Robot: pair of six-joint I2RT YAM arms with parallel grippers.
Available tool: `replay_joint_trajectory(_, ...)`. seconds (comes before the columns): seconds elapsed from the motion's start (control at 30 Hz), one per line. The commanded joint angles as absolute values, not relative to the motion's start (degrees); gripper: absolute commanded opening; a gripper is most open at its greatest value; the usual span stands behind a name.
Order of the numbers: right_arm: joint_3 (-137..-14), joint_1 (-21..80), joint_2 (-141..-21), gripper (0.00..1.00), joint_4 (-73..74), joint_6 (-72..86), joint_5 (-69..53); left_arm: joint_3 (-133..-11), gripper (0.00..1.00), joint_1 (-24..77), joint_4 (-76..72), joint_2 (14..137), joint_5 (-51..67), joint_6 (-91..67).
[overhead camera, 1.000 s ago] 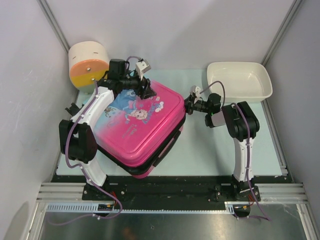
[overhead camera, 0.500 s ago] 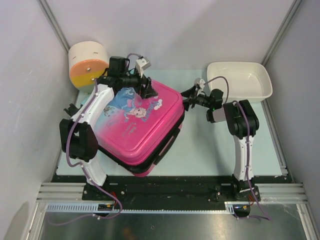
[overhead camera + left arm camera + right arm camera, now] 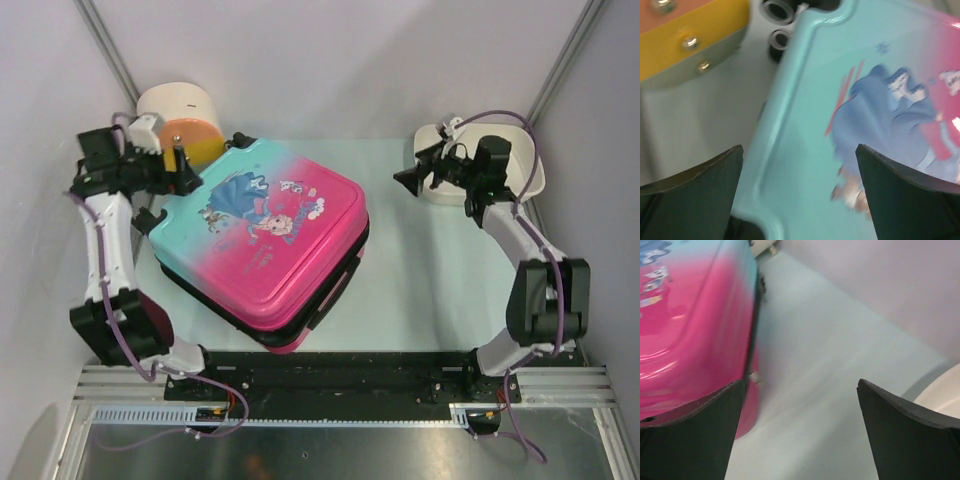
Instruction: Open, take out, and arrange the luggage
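The luggage lies flat and closed on the pale mat, teal at its rear left and pink toward the front, with a cartoon print on the lid. My left gripper is open just off the teal rear-left corner, between the suitcase and the drawer box. In the left wrist view its open gripper frames the teal lid, and nothing is held. My right gripper is open to the right of the suitcase, apart from it. The right wrist view has this gripper over bare mat, the pink shell at the left.
A cream-and-orange drawer box stands at the rear left, close to the left gripper, and shows again in the left wrist view. A white basin sits at the rear right behind the right wrist. Grey walls close in on three sides.
Both arms have pulled back from the suitcase, the left out to the left, the right back toward the basin. Both grippers have opened; the suitcase stays put.
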State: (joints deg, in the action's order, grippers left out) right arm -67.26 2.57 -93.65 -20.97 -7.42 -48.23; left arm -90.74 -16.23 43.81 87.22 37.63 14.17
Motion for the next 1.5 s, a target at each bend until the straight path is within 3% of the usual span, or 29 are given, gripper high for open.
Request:
replay_joint_trajectory(0.0, -64.6, 4.2, -86.0, 0.99, 15.5, -6.9, -47.5, -86.3, 1.00, -22.8, 50.5, 79.9, 35.0, 19.8)
replay_joint_trajectory(0.13, -53.1, 8.8, -77.5, 0.95, 16.4, 5.9, -48.3, -78.9, 1.00, -28.6, 51.4, 75.7, 38.0, 22.4)
replay_joint_trajectory(0.37, -36.0, 25.9, -64.9, 0.94, -5.1, 27.7, -34.4, -73.0, 0.99, -29.1, 51.4, 69.4, 41.8, 19.6)
replay_joint_trajectory(0.57, -33.8, 31.9, -72.5, 0.89, -11.2, 36.8, -28.7, -70.4, 1.00, -29.1, 51.4, 64.2, 42.7, 17.8)
replay_joint_trajectory(0.8, -31.0, 36.1, -77.4, 0.68, -21.4, 38.9, -23.2, -72.2, 1.00, -29.2, 51.3, 61.7, 45.3, 13.6)
replay_joint_trajectory(1.17, -30.8, 39.5, -83.8, 0.63, -28.5, 42.3, -19.6, -72.7, 0.99, -29.1, 51.2, 62.3, 47.7, 9.8)
replay_joint_trajectory(1.3, -31.0, 39.6, -85.2, 0.40, -30.5, 43.5, -18.8, -72.8, 0.99, -29.1, 51.2, 62.2, 48.7, 9.9)
replay_joint_trajectory(1.47, -35.1, 31.0, -86.7, 0.25, -28.3, 41.7, -19.9, -70.8, 0.99, -29.3, 51.2, 63.7, 51.1, 7.7)
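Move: The luggage's black side handle has its middle about 27 cm back, 19 cm left and 20 cm below the right hand. The luggage's own middle is some 15 cm back and 38 cm left of that hand, roughly 14 cm below it, while the white tub lies about 8 cm ahead and 16 cm to the right, 22 cm down. From the left hand, the handle is about 20 cm back, 34 cm right and 21 cm below. The right hand, open, swoops back about 25 cm along the luggage's pink end while sinking and drifting left, its wrist pitching the fingertips down some 60 degrees, then eases farther down and left onto the black handle and closes its fingers about the near-vertical gap there, pinching the handle bar between them. The left hand, empty and open throughout, draws back roughly 12 cm over the luggage's teal end, swinging out to the left first and then returning, without gripping anything. ##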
